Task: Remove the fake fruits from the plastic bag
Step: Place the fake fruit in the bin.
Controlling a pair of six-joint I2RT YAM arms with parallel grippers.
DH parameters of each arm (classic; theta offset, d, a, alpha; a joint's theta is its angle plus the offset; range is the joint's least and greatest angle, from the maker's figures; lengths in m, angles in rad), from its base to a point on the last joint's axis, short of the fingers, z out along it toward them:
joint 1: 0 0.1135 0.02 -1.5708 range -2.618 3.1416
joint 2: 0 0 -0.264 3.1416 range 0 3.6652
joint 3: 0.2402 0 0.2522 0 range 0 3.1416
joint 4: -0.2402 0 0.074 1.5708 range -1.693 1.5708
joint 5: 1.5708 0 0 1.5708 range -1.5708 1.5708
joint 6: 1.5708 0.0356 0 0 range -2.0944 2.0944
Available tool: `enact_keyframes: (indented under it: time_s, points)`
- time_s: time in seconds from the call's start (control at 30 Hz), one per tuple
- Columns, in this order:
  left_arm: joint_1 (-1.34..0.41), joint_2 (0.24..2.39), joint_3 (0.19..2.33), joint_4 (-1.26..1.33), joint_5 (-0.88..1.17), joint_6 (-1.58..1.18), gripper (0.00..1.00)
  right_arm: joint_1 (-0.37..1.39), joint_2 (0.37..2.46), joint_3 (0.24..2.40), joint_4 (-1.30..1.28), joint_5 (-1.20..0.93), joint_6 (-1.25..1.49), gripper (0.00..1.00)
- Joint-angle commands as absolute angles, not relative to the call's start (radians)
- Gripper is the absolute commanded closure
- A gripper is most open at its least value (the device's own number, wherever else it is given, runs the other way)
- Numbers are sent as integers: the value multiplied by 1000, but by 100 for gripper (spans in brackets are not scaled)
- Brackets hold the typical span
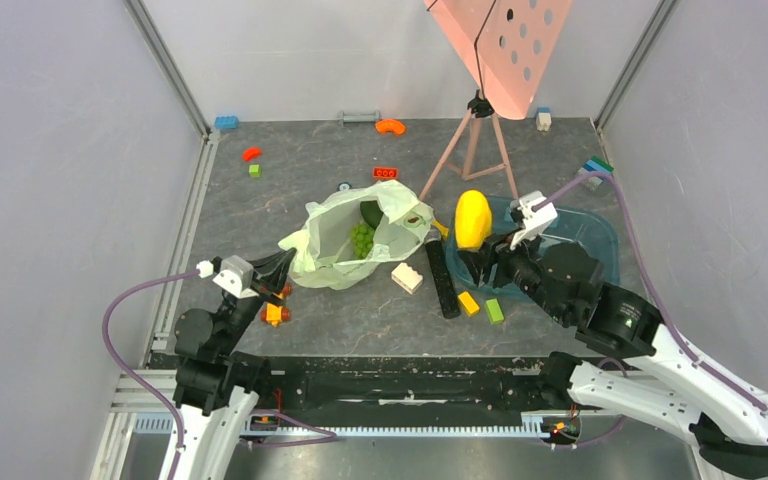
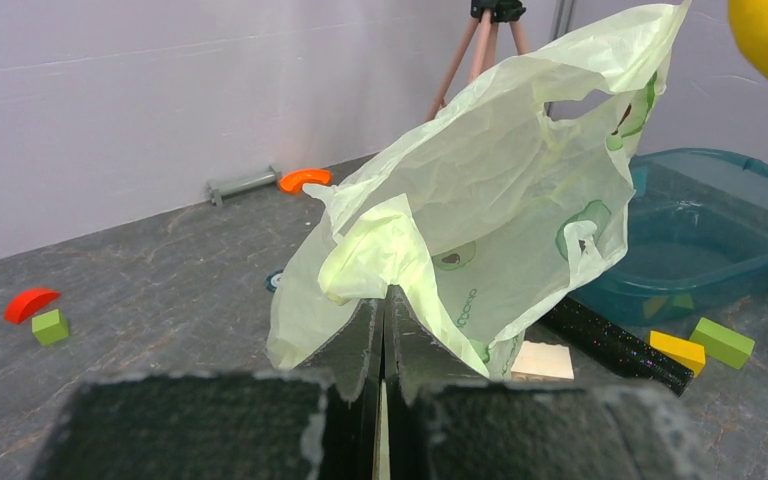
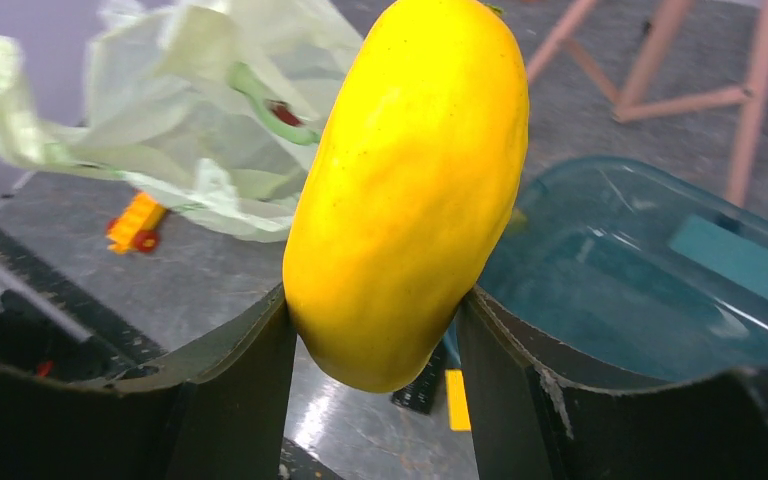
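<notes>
The pale-green plastic bag (image 1: pixel 345 245) lies open mid-table, with a bumpy green fruit cluster (image 1: pixel 362 238) and a dark green fruit (image 1: pixel 371 213) inside it. My left gripper (image 1: pixel 282 266) is shut on the bag's near-left edge (image 2: pixel 380 270) and holds it up. A smooth yellow oblong fruit (image 1: pixel 473 219) is out of the bag, standing upright in my right gripper (image 1: pixel 482 262), whose fingers (image 3: pixel 250 350) press on both sides of its lower end (image 3: pixel 405 200). It hangs at the left rim of the teal tray (image 1: pixel 590 230).
A black bar (image 1: pixel 442 279) and a cream brick (image 1: pixel 407 277) lie between bag and tray, and yellow (image 1: pixel 469 303) and green (image 1: pixel 494 310) bricks in front of the tray. A pink-legged tripod (image 1: pixel 472 150) stands behind. Small orange, red and green pieces (image 1: pixel 251 154) lie at the far left.
</notes>
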State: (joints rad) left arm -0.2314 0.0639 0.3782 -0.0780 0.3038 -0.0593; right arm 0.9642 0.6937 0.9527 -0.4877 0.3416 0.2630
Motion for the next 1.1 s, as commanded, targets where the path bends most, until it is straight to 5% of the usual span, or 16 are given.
enact_keyframes:
  time_s: [0.0,0.6,1.07]
  points:
    - [-234,75,375,-83,288,-54,98,955,735,940,-611,553,330,57]
    - [-241,85,379,-98,289,-40,98,519,1051,806,-379,361,227,56]
    - [-241,77,375,-100,272,-34,98,398,1277,748,-246,147,210,55]
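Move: The bin's middle lies about 12 cm ahead of the right hand, 16 cm to its right and some 26 cm below. Near the bin's left side, the microphone is about 6 cm ahead and 4 cm left, while the yellow block is roughly 1 cm back and 2 cm right, both some 29 cm down. From the left hand, the bin's middle is around 12 cm ahead, 47 cm right and 23 cm below. Still gripping the yellow fruit between its pads, the right hand swoops down some 21 cm, forward about 11 and to the right about 10, into the left half of the bin; the sideways part ends early and the last stretch is mostly down. The wrist tips its fingers steeply downward and swings about 25 degrees clockwise, the gripper's opening unchanged. The left hand keeps hold of the bag. ##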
